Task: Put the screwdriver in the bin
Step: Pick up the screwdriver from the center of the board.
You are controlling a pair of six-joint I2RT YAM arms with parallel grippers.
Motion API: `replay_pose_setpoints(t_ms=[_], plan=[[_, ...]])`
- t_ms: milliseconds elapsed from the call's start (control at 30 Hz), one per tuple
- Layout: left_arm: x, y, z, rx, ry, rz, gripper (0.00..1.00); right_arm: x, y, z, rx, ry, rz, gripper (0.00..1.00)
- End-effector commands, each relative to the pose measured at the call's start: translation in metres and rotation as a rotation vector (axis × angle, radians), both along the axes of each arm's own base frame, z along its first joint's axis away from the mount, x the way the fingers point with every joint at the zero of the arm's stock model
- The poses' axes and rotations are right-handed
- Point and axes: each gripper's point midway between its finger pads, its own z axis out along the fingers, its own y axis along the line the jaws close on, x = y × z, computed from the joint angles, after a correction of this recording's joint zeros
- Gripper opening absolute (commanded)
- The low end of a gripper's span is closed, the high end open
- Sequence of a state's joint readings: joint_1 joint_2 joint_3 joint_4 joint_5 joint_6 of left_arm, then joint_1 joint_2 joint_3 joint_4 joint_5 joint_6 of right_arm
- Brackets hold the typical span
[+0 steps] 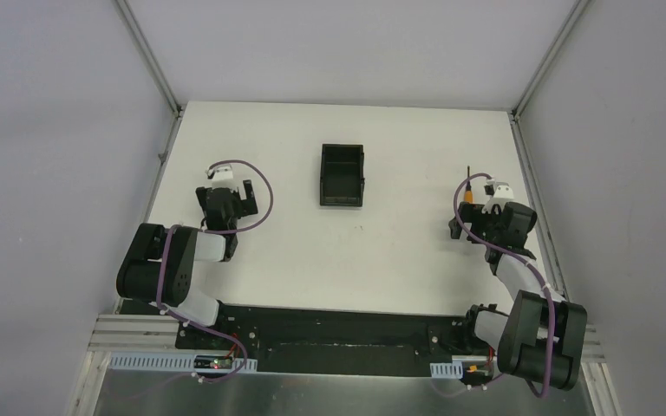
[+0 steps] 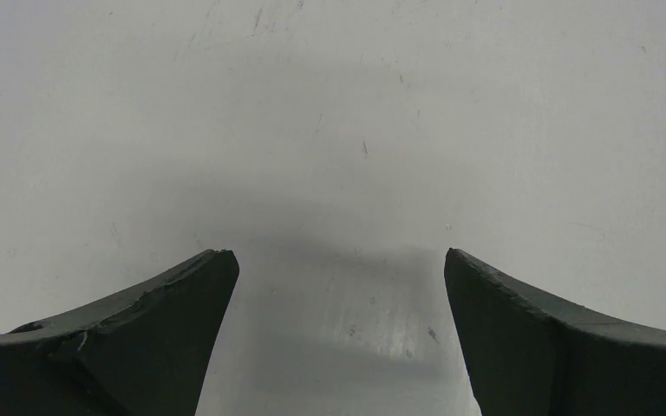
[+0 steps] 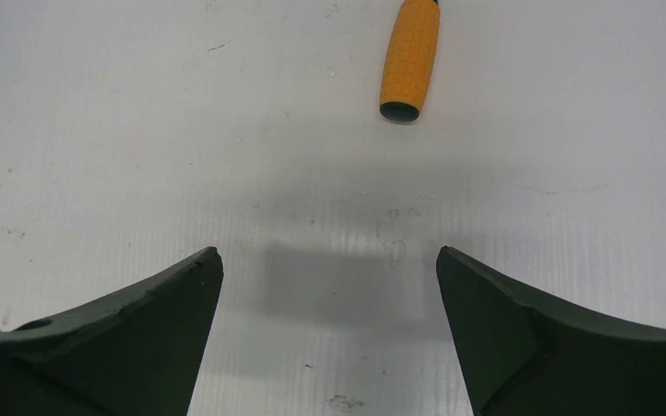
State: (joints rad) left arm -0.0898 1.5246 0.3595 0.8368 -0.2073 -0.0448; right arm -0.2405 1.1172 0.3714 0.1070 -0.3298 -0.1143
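Observation:
The screwdriver [image 1: 467, 192] lies on the white table at the right, with its orange handle toward me and its thin dark shaft pointing away. In the right wrist view only the orange handle [image 3: 409, 59] shows, at the top edge, ahead of the fingers and slightly right. My right gripper [image 1: 486, 218] [image 3: 329, 260] is open and empty, low over the table just short of the handle. The black bin [image 1: 342, 175] sits at the table's middle, well left of the screwdriver. My left gripper [image 1: 225, 195] [image 2: 340, 260] is open and empty over bare table at the left.
Grey walls with metal frame rails [image 1: 533, 65] enclose the white table [image 1: 399, 251] at the left, right and back. The black base plate [image 1: 338, 329] of the arms runs along the near edge.

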Motion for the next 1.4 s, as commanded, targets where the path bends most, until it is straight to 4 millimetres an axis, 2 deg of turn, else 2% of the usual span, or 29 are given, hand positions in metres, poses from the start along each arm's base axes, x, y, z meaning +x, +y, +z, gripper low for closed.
replay_pose_setpoints(t_ms=[0,433,733,833,900,933,967,1067,1233,1367], plan=[[0.001,0.001,0.009,-0.012,-0.032,0.003,0.99,0.012,-0.003,0.020,-0.020,-0.069,0.010,0.98],[0.001,0.001,0.009,-0.013,-0.032,0.003,0.99,0.012,-0.002,0.020,-0.016,-0.066,0.020,0.98],[0.001,0.001,0.010,-0.012,-0.033,0.003,0.99,0.026,-0.003,0.043,0.005,-0.031,0.028,0.98],[0.001,0.001,0.009,-0.013,-0.032,0.003,0.99,0.038,-0.006,0.052,0.011,-0.012,0.023,0.98],[0.001,0.001,0.009,-0.013,-0.032,0.002,0.99,0.052,-0.011,0.064,0.007,-0.013,0.015,0.98],[0.001,0.001,0.009,-0.013,-0.032,0.003,0.99,0.054,-0.013,0.061,0.010,0.012,0.007,0.98],[0.001,0.001,0.009,-0.013,-0.032,0.003,0.99,0.063,-0.016,0.069,0.011,0.011,0.000,0.98],[0.001,0.001,0.010,-0.013,-0.033,0.002,0.99,0.079,-0.022,0.075,0.014,0.039,-0.017,0.98],[0.001,0.001,0.010,-0.013,-0.032,0.002,0.99,0.101,-0.031,0.072,0.024,0.103,-0.042,0.98],[0.001,0.001,0.009,-0.012,-0.032,0.003,0.99,0.111,-0.035,0.061,0.030,0.192,-0.046,0.98]])
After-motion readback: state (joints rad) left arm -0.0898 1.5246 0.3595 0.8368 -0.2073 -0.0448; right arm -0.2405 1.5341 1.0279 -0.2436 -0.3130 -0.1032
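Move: From the right hand, the screwdriver's middle lies about 13 cm ahead, some 2 cm to the right and roughly 5 cm below; it lies lengthwise, handle end towards the base, on the bare board. The bin stands some 35 cm to the left of the screwdriver and about 2 cm farther out. From the idle left hand, the screwdriver is roughly 66 cm to the right and 4 cm ahead. From rest, the right hand lifts and then swings forward over the orange handle, about 10 cm out and 6 cm up with a slight drift to the right, climbing first, then levelling off and just beginning to sink. The wrist tips down only some 5 degrees and the fingers stay wide open, one to each side of the screwdriver's line, well above it and touching nothing. ##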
